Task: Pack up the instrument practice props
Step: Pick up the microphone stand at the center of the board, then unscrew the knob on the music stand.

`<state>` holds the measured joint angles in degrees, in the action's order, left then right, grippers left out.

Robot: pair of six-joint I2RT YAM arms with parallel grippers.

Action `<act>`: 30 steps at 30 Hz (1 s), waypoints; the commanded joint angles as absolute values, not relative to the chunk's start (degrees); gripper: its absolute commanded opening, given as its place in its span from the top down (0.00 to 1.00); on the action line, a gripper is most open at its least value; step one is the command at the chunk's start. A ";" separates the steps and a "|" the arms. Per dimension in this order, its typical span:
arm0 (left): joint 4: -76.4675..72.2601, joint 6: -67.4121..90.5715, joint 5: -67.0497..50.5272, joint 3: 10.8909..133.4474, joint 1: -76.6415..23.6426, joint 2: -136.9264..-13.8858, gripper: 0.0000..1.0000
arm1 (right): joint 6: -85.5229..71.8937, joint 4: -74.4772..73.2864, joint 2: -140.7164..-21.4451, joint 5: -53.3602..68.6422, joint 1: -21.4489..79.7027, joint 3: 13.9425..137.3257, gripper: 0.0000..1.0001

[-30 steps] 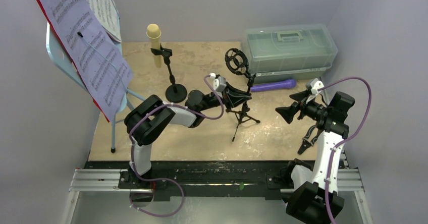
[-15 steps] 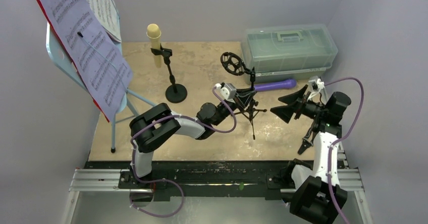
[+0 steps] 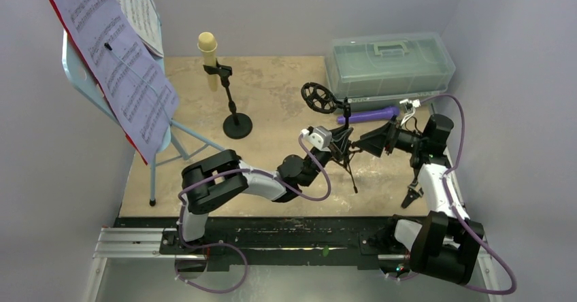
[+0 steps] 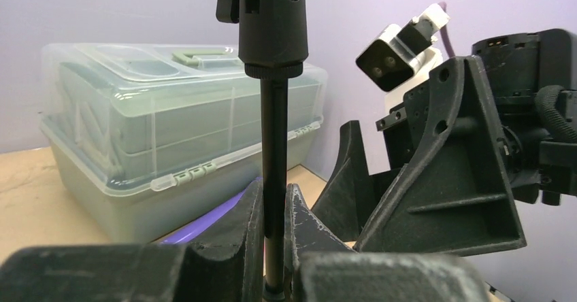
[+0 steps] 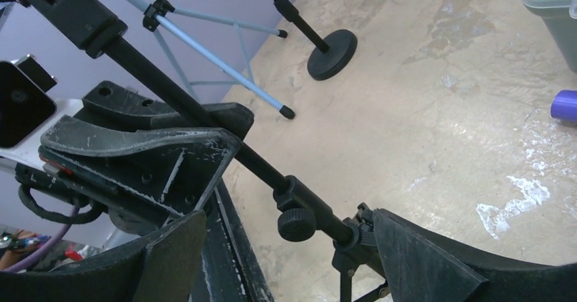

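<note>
My left gripper point(image 3: 338, 141) is shut on the thin pole point(image 4: 274, 145) of the black tripod mic holder point(image 3: 318, 96), whose ring mount tilts up to the left. My right gripper point(image 3: 371, 141) stands open, its jaws just short of the holder's lower pole and knob point(image 5: 296, 224). The cream microphone point(image 3: 207, 43) sits in the round-based holder point(image 3: 237, 126). On the floor by the box lies the purple microphone point(image 3: 367, 116). At the left, the light-blue music rest point(image 3: 175, 139) carries sheet music point(image 3: 116, 57) and a red folder point(image 3: 60, 13).
The translucent grey-green box point(image 3: 389, 64) stands at the back right, close behind both grippers. Small black pliers point(image 3: 413, 193) lie near the right arm's base. The music rest's legs point(image 5: 224, 64) spread over the left of the floor. Walls close in on both sides.
My left gripper has carried the tripod holder slightly rightward. My right gripper has swung left, and its open jaws now point at the holder's lower pole.
</note>
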<state>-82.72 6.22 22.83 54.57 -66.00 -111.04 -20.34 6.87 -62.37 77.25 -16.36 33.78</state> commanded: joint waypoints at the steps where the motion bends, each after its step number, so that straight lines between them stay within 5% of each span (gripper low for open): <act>1: -92.67 2.54 28.62 57.71 -66.91 -111.47 1.00 | -21.52 7.32 -61.97 75.90 -15.60 36.22 0.07; 7: -93.39 1.35 29.59 57.83 -67.57 -111.41 1.00 | -21.32 6.44 -63.28 74.66 -13.98 36.37 0.23; 16: -94.92 0.44 30.12 57.51 -68.59 -111.28 1.00 | -16.54 1.56 -66.14 72.04 -11.29 37.98 0.26; 30: -96.50 0.26 31.18 57.67 -69.35 -111.98 1.00 | -13.03 -1.63 -67.85 71.45 -9.15 39.09 0.51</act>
<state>-83.07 0.78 30.59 55.00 -69.12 -112.53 -15.25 -0.03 -67.79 71.44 -9.69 36.27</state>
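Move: The left hand already holds the microphone stand upright by its upper pole. The part the right hand goes for, the lower pole with its knobbed collar, is about 8 cm straight below the left hand. From the right hand it lies some 5 cm to the left, 2 cm ahead and 5 cm lower. Near it, the purple microphone lies about 16 cm ahead of the right hand, 3 cm to its right and 18 cm down, with the green box about 29 cm ahead and 9 cm right. Left fingers keep their pinch on the stand's pole while that hand sinks a good centimetre and turns slightly counter-clockwise, then all but stops. Below that grip, the right hand eases down and left, about 3.5 cm in all, towards the knobbed collar, its fingers tipping down about 5 degrees and closing from wide open to about half; no touch on the pole can be made out. ##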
